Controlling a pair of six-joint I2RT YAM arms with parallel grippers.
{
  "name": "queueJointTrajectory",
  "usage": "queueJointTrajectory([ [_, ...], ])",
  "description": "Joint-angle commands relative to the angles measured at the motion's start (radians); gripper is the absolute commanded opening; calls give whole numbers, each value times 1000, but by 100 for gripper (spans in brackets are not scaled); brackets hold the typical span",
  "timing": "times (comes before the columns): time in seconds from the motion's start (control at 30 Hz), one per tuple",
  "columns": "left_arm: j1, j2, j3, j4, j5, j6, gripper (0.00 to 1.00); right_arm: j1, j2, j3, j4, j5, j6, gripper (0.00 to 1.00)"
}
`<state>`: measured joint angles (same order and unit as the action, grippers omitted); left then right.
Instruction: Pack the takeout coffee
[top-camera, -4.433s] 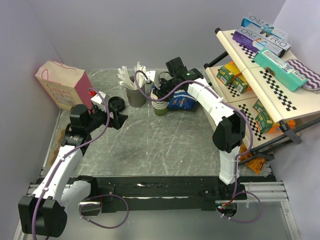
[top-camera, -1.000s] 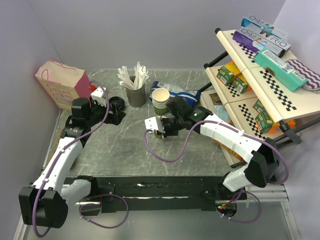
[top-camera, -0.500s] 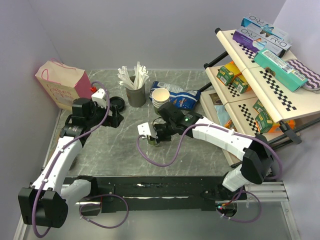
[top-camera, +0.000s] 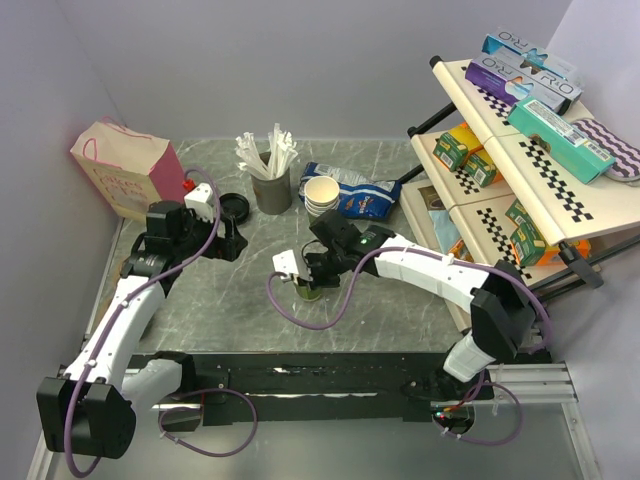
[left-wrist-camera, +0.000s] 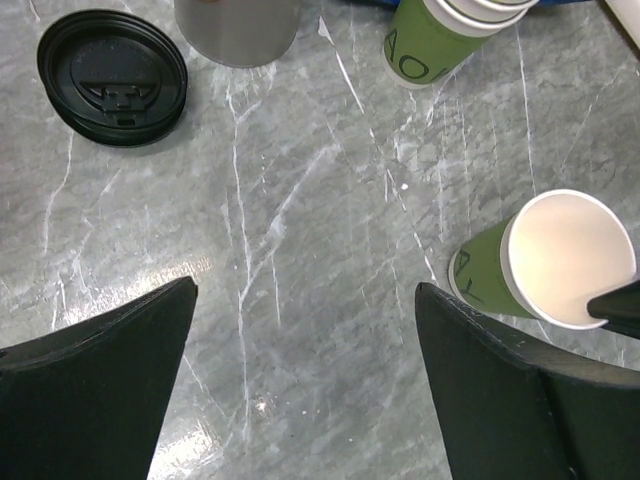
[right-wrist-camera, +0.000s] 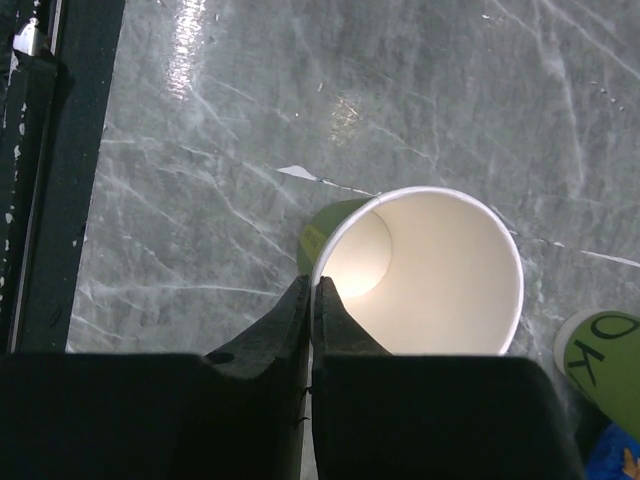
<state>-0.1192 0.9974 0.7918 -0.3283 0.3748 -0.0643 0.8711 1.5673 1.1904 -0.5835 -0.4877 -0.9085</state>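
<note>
No lidded takeout coffee is in view. A single lidless paper cup (top-camera: 309, 289) with green sides and a white inside (right-wrist-camera: 430, 270) stands mid-table. My right gripper (top-camera: 314, 272) is shut on the near-right part of the cup's rim, with one finger inside the wall and one outside (right-wrist-camera: 312, 287). The same cup (left-wrist-camera: 560, 262) shows at the right of the left wrist view. A stack of loose black lids (top-camera: 234, 206) (left-wrist-camera: 112, 77) lies at the back left. My left gripper (top-camera: 231, 240) hovers near the lids, open and empty (left-wrist-camera: 305, 292).
A stack of lidless green cups (top-camera: 321, 195) (left-wrist-camera: 440, 35) stands behind the held cup, beside a grey holder (top-camera: 271, 191) of white stirrers. A blue packet (top-camera: 362, 195) lies further right. A pink paper bag (top-camera: 125, 168) is at the far left and a stocked shelf rack (top-camera: 520, 150) at the right.
My right arm has carried the lidless cup from beside the cup stack toward the near side and a little left. The left arm has barely moved.
</note>
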Motion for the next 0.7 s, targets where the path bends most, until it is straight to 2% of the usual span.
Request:
queueJointTrajectory([
  [0.0, 4, -20, -5, 0, -2, -5, 97, 8, 20, 0, 14, -37, -18, 8],
  [0.2, 4, -10, -6, 20, 9, -5, 97, 9, 7, -22, 16, -42, -20, 27],
  [0.47, 4, 6, 11, 29, 30, 30, 97, -27, -55, 6, -53, -81, -52, 45],
  [0.57, 4, 32, 35, 26, 52, 101, 97, -46, -107, 26, -107, -115, -76, 48],
  [0.67, 4, 96, 121, 12, 18, 149, 97, -79, -157, 43, -154, -103, -96, 49],
])
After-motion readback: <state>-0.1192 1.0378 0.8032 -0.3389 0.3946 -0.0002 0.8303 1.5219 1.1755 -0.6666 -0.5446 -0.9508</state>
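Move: The right fingers, shut on the single coffee cup's rim, have the cup's middle about 2 cm ahead, 3 cm left and 4 cm below. From this hand, the cup stack stands some 18 cm ahead and 1 cm right, the straw holder 24 cm ahead and 12 cm left, and the black lid 23 cm ahead, 21 cm left. From the left hand the single cup lies about 6 cm back, 19 cm right and 10 cm lower. Down about 1 cm and slightly back, the right hand eases in while its fingers open from nearly shut to about half, freeing the pinched rim of the cup. It then turns away to the right by some 2 cm and starts rising, fingertips still on either side of the near wall. ##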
